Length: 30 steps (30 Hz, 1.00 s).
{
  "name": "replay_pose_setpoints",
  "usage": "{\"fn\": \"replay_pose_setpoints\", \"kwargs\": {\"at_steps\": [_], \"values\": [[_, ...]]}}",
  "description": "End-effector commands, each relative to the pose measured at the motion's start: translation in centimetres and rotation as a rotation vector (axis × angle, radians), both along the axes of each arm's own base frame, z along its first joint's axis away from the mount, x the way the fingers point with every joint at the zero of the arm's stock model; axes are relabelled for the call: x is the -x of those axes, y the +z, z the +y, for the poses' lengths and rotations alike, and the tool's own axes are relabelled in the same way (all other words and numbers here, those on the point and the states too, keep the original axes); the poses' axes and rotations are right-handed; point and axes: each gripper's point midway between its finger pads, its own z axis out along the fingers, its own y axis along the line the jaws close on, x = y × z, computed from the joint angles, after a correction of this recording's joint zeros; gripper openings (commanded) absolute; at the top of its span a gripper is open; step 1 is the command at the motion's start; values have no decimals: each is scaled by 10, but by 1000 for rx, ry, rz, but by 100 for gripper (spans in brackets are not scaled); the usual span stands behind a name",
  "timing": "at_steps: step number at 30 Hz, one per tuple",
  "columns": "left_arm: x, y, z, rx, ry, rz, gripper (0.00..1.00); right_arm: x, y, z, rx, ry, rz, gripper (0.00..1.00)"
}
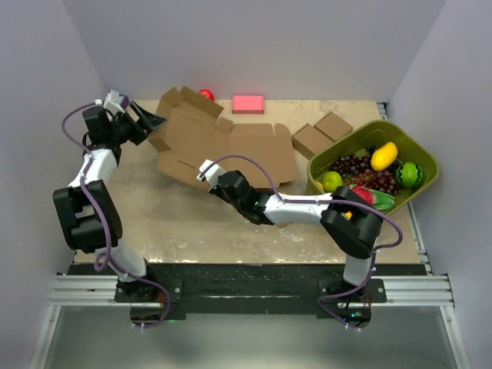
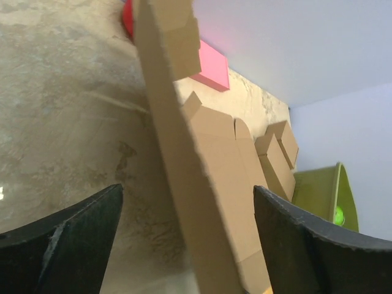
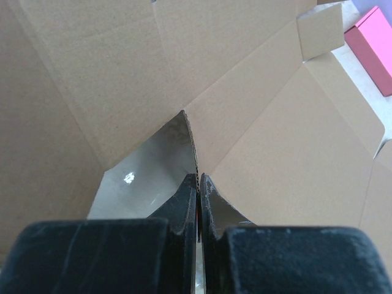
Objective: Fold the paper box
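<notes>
The paper box (image 1: 223, 146) is a big brown die-cut sheet lying at the table's middle-left, with its left flaps raised. My left gripper (image 1: 150, 121) sits at that raised left side. In the left wrist view the gripper (image 2: 187, 188) is open and wide. An upright flap of the paper box (image 2: 177, 141) stands between its fingers (image 2: 73, 245), apart from both. My right gripper (image 1: 206, 171) is at the sheet's near edge. In the right wrist view the gripper (image 3: 198, 177) is shut on a thin upright cardboard edge of the paper box (image 3: 122, 73).
A green basket (image 1: 419, 146) of fruit stands at the right. Two small closed brown boxes (image 1: 323, 132) lie beside it, just right of the sheet. A pink block (image 1: 247, 104) and a red object (image 1: 207, 94) sit by the back wall.
</notes>
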Motion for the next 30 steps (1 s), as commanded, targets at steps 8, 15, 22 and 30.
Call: {"fn": "replay_pose_setpoints", "kwargs": {"at_steps": [8,15,22,30], "values": [[2,4,-30,-87,-239,-64,51,-1,8,1,-31,-19,-18,0],[4,-5,-39,-152,-280,-40,24,0,9,0,-37,-19,-17,0],[8,32,-37,-258,-285,-193,0,2,31,3,-94,-17,-13,43],[34,103,-27,-469,-253,-408,0,19,110,15,-266,49,25,75]]}}
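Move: The left edge of the box's raised panel, which my open left hand goes for, is only about 3 cm to its right and 1 cm lower. Some 12 cm ahead of that hand and 10 cm right sits the red ball; the pink box is about 10 cm ahead and 23 cm right, both some 18 cm below. My right hand, still pinching cardboard, has that panel edge about 15 cm left, 16 cm ahead and 7 cm above, and the box's middle panel 13 cm right, 11 cm ahead, 5 cm below. I slide my left hand about 2 cm right and a little down, shut its fingers on the raised panel's edge, then lift some 4 cm and draw slightly back, rolling its left side up nearly 20 degrees. My right hand keeps its pinch almost in place, opens once the left has closed, and rises about 3 cm clear of the cardboard. ##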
